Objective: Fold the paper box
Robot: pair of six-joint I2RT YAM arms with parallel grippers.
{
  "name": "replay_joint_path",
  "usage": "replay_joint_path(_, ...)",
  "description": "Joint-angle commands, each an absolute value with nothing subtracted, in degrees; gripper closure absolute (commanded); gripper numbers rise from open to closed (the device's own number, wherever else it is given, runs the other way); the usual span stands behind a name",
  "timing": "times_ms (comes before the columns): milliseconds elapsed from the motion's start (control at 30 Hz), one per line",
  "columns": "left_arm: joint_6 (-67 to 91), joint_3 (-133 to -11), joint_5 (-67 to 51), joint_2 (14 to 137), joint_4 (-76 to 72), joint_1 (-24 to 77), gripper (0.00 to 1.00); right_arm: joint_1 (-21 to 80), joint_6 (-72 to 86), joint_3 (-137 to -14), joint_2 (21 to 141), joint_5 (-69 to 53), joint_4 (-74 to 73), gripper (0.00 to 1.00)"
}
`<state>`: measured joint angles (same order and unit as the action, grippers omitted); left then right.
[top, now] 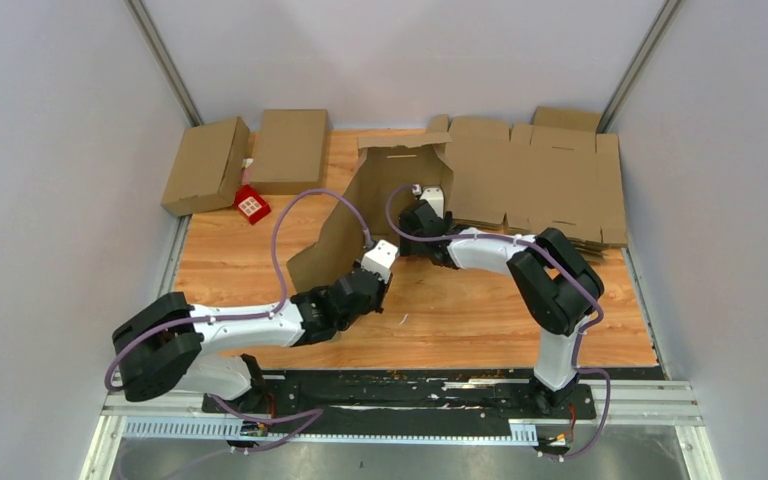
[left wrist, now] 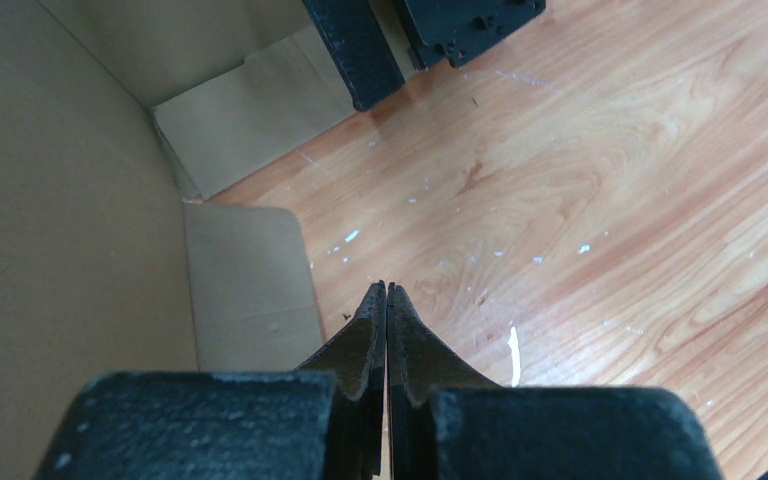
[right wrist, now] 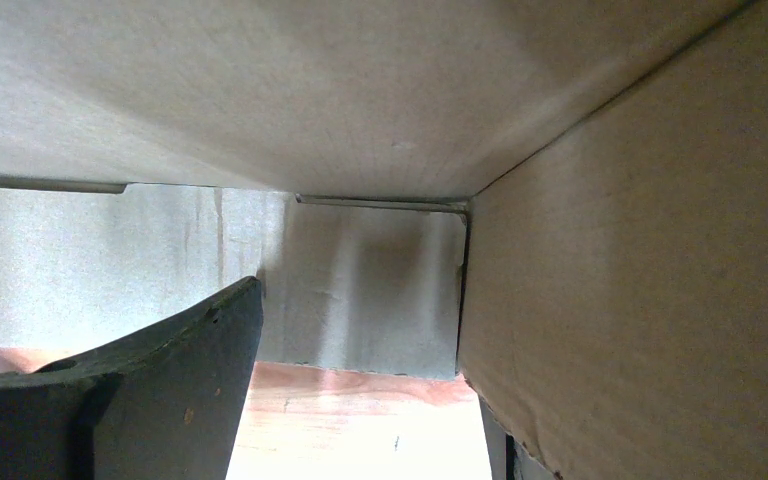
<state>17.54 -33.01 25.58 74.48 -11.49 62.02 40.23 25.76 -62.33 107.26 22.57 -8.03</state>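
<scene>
The paper box [top: 345, 220] stands half-formed in the middle of the wooden table, a brown cardboard shell with upright walls and its near side open. My left gripper [top: 384, 252] is shut and empty, its tips [left wrist: 387, 292] low over the table next to the box's left wall [left wrist: 60, 220] and a flat bottom flap [left wrist: 250, 285]. My right gripper [top: 428, 203] is open inside the box, near its right wall. In the right wrist view cardboard [right wrist: 360, 90] fills the frame; one finger [right wrist: 170, 380] shows, and a cardboard panel [right wrist: 640, 300] hides the other.
A stack of flat unfolded cardboard sheets [top: 545, 185] lies at the back right. Two folded boxes [top: 205, 165] [top: 288, 150] and a small red item [top: 252, 205] sit at the back left. Grey walls close in the table on three sides.
</scene>
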Motion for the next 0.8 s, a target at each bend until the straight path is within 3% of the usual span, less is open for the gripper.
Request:
replay_joint_path(0, 20.11, -31.49, 27.70, 75.01, -24.39, 61.14, 1.00, 40.18, 25.66, -62.53, 109.75, 15.39, -12.29, 0.27)
replay_joint_path(333, 29.65, -28.91, 35.01, 78.20, -28.29, 59.26, 1.00, 39.21, 25.53, -63.56, 110.62, 11.40, -12.56, 0.27)
replay_joint_path(767, 32.53, -36.75, 30.84, 93.32, -33.01, 54.01, 1.00, 39.18, 25.16, -63.36, 109.87, 12.15, -12.73, 0.27)
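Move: From the closed left gripper, the box's back bottom flap lies about 13 cm ahead, 2 cm to the right and 9 cm below. The left wall stands some 10 cm to its left and 8 cm ahead; the left bottom flap is about 5 cm ahead, 6 cm left and 9 cm below. From the right gripper, at the right wall, the back bottom flap's middle is level, some 4 cm to the left. Bring the left gripper forward about 6 cm, inside the box past its left wall towards the back bottom flap, first nearly level, then sinking 2 to 3 cm. Keep its fingers shut and swing them roughly 15 degrees counter-clockwise, dipping the hand's left side about 10 degrees. Hold the right gripper at the box's right wall, fingers still open astride it. ##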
